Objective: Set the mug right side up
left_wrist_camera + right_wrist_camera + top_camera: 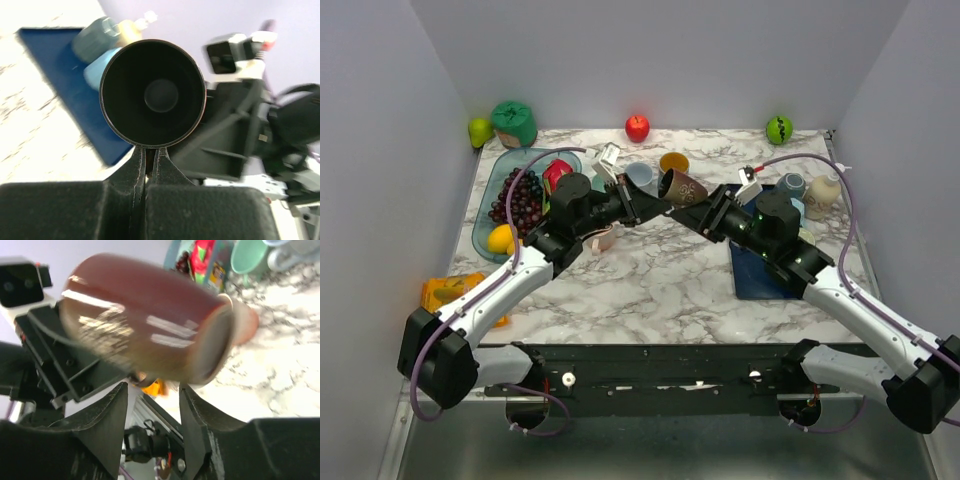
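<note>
The brown mug (683,187) hangs on its side above the middle of the table, between my two arms. In the left wrist view its dark mouth (152,95) faces the camera. My left gripper (148,150) is shut on the mug's handle, the fingers almost touching. From the right wrist the glossy mug (145,320) lies tilted, its base to the right. My right gripper (153,390) stands open under it, its fingers apart and off the mug's wall. Seen from above, the left gripper (655,205) holds the mug by its handle and the right gripper (705,210) is beside the mug.
A green tray (485,235) with grapes (515,200) and a lemon lies at the left. A blue mat (760,275), cups (790,185) and a bottle (823,195) are at the right. A red apple (637,127) sits at the back edge, an orange packet (450,292) at the left edge.
</note>
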You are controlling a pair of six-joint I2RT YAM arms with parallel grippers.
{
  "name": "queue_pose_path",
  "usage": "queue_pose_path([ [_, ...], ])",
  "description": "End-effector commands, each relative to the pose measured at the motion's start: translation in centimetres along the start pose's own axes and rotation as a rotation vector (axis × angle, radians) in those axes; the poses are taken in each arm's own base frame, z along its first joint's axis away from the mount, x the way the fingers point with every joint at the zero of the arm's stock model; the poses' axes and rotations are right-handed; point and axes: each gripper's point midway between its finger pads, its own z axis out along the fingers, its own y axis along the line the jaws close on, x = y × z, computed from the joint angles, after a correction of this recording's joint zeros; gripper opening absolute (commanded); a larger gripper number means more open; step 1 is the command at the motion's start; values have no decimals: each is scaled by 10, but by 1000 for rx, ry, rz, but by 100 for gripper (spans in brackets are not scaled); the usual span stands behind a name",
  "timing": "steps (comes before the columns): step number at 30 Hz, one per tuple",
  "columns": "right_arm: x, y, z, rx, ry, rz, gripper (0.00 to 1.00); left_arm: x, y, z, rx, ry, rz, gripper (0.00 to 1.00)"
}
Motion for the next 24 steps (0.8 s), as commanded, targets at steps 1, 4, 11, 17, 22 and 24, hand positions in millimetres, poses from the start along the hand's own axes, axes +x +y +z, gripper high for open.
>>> queue_pose_path([
  [1, 9, -25, -15, 132, -2, -3, 56, 5, 47, 3, -206, 38, 75, 0],
  [4, 10, -48, -28, 241, -24, 2, 63, 4, 78, -3, -346, 47, 160, 0],
  [11, 4, -102, -60, 575, -61, -21, 75, 9, 149, -15, -639, 108, 305, 0],
  [17, -3, -145, -87, 865, -2, -165, 91, 12, 198, -22, -850, 164, 367, 0],
  [22, -18, -174, -110, 1007, -12, -210, 96, 19, 226, -22, -948, 211, 377, 0],
  [24, -21, -186, -120, 1060, -4, -224, 96, 20, 231, -22, -968, 220, 378, 0],
])
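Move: The left hand holds the brown mug by its handle, mouth facing left; the bare patch of table it is bound for lies about 13 cm ahead, 6 cm left and some 26 cm below. From that hand the pink mug stands 11 cm ahead and 14 cm left, the light-blue mug 25 cm ahead and 5 cm left, the orange mug 25 cm ahead and 3 cm right. From the right hand, the patch is about 14 cm ahead, 10 cm left and 24 cm below. Keeping its pinch on the brown mug's handle, the left hand sinks about 20 cm towards the bare table beside the pink mug, drifting forward and left while it rolls some 50 degrees so the fingers slope down and the mouth swings up. The right hand, already letting go, opens fully and backs off right and down towards the blue tray, tipping downward. ##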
